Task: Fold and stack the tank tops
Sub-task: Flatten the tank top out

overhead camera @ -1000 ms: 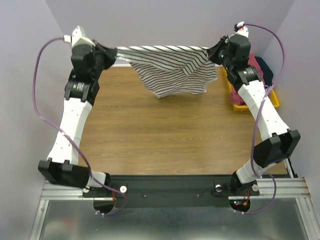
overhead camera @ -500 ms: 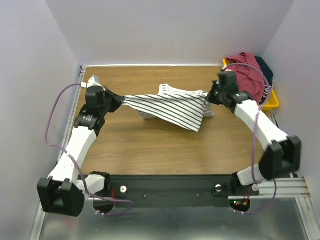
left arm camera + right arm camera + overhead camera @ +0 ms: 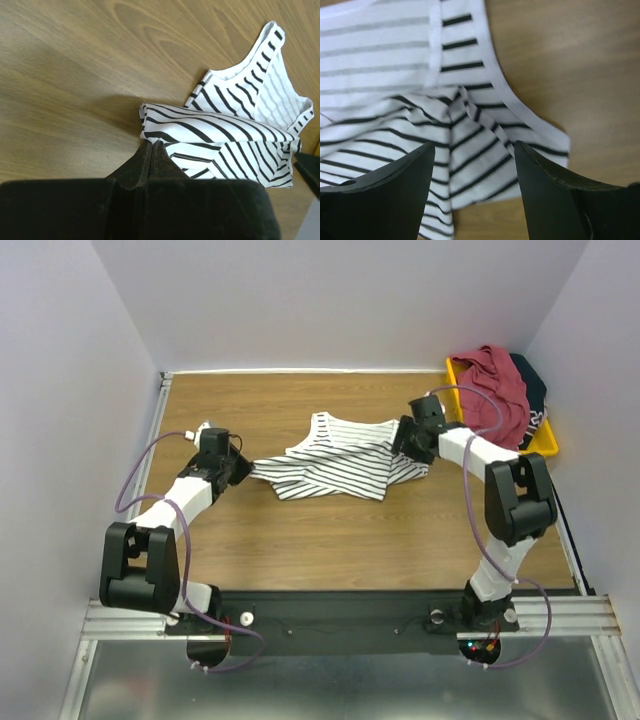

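Observation:
The striped tank top (image 3: 340,462) lies crumpled on the table, folded over itself, its neck and straps toward the back. My left gripper (image 3: 240,468) is shut on its left corner (image 3: 150,137), low at the table. My right gripper (image 3: 405,438) is open just above the top's right edge (image 3: 480,150), holding nothing. The maroon tank top (image 3: 495,380) is heaped in the yellow bin, with the dark navy one (image 3: 530,390) under it at the bin's right side.
The yellow bin (image 3: 545,445) stands at the table's back right corner, close behind my right arm. Bare wooden table (image 3: 340,540) lies in front of the striped top. Purple walls close the sides and back.
Both arms came down and toward the front, laying the stretched, lifted striped top onto the table. My right gripper has let go of its corner and opened; the left still holds its corner.

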`<move>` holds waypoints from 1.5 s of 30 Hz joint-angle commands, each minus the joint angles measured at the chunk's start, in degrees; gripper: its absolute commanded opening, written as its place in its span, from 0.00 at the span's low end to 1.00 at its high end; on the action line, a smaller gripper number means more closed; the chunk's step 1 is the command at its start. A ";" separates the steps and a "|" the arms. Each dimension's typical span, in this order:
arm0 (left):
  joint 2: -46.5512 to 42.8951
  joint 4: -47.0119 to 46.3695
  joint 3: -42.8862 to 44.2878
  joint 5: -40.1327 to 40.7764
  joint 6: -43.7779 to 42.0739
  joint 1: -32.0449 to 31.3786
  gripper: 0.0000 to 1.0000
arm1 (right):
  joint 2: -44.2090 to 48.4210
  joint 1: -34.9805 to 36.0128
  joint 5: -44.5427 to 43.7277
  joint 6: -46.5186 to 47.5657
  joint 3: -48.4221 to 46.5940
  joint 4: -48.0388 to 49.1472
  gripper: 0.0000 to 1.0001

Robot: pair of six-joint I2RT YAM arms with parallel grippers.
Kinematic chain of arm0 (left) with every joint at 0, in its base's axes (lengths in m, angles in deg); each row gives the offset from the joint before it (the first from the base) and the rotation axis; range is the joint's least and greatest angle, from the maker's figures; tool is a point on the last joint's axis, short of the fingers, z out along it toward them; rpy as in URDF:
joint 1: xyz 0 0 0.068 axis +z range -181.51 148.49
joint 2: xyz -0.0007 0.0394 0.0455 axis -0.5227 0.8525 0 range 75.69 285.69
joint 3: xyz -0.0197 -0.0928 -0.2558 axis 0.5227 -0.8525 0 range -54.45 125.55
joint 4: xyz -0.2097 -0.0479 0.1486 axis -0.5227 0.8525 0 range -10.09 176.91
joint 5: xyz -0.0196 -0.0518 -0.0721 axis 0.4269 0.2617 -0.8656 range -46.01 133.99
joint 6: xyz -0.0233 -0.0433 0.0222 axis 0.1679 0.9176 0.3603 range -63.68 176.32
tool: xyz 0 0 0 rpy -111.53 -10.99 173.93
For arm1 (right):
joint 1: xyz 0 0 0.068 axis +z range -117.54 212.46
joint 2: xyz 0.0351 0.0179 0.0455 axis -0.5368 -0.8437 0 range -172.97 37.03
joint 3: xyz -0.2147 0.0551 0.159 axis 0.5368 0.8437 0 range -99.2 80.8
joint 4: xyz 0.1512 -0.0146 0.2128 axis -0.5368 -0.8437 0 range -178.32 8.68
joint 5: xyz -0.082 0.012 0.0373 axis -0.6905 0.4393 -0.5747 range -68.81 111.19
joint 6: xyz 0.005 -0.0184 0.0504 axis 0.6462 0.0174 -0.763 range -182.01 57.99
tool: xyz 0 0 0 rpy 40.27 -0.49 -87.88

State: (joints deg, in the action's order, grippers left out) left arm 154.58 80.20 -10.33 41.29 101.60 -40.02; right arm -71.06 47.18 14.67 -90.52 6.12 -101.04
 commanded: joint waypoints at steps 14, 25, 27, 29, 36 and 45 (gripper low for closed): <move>-2.87 -3.46 1.23 1.56 1.39 0.43 0.00 | 27.68 7.33 -0.24 -15.34 32.74 10.31 0.45; -3.22 -3.72 0.62 1.12 1.22 0.43 0.00 | 24.16 13.76 -4.02 -21.49 36.09 17.61 0.43; -3.22 -3.81 0.44 1.12 1.22 0.43 0.00 | 23.90 13.84 -4.20 -21.59 36.27 18.32 0.43; -3.22 -3.98 0.44 1.12 1.22 0.43 0.00 | 22.14 13.84 -4.37 -21.59 35.74 18.76 0.43; -3.22 -4.16 0.53 0.85 1.22 0.43 0.00 | 18.89 13.93 -5.69 -22.64 34.95 21.22 0.43; -3.31 -4.25 0.62 0.68 0.87 0.43 0.00 | 15.55 14.55 -5.43 -22.64 34.25 21.40 0.16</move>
State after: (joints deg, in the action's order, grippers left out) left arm 153.82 77.91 -10.40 41.86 102.89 -40.00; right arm -53.03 60.82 10.62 -113.08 40.64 -78.20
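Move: The near right corner of the folded striped panel on the tank top lies about 11 cm back from the right hand, 6 cm to its left and 4 cm lower. The tank top's right flap is some 4 cm back, straight below; the right shoulder strap is about 6 cm ahead and 2 cm left. From the left hand, which holds the raised left corner, that panel corner is roughly 28 cm right, 4 cm back and 10 cm lower. Bring the open right gripper back about 15 cm in an arc, up some 5 cm and then down to the table while swinging left, then ease about 3 cm forward onto the panel's near right corner. Roll the hand some 15 degrees, left side up, and narrow the fingers around the cloth edge there. Keep the left gripper shut on its raised corner. ##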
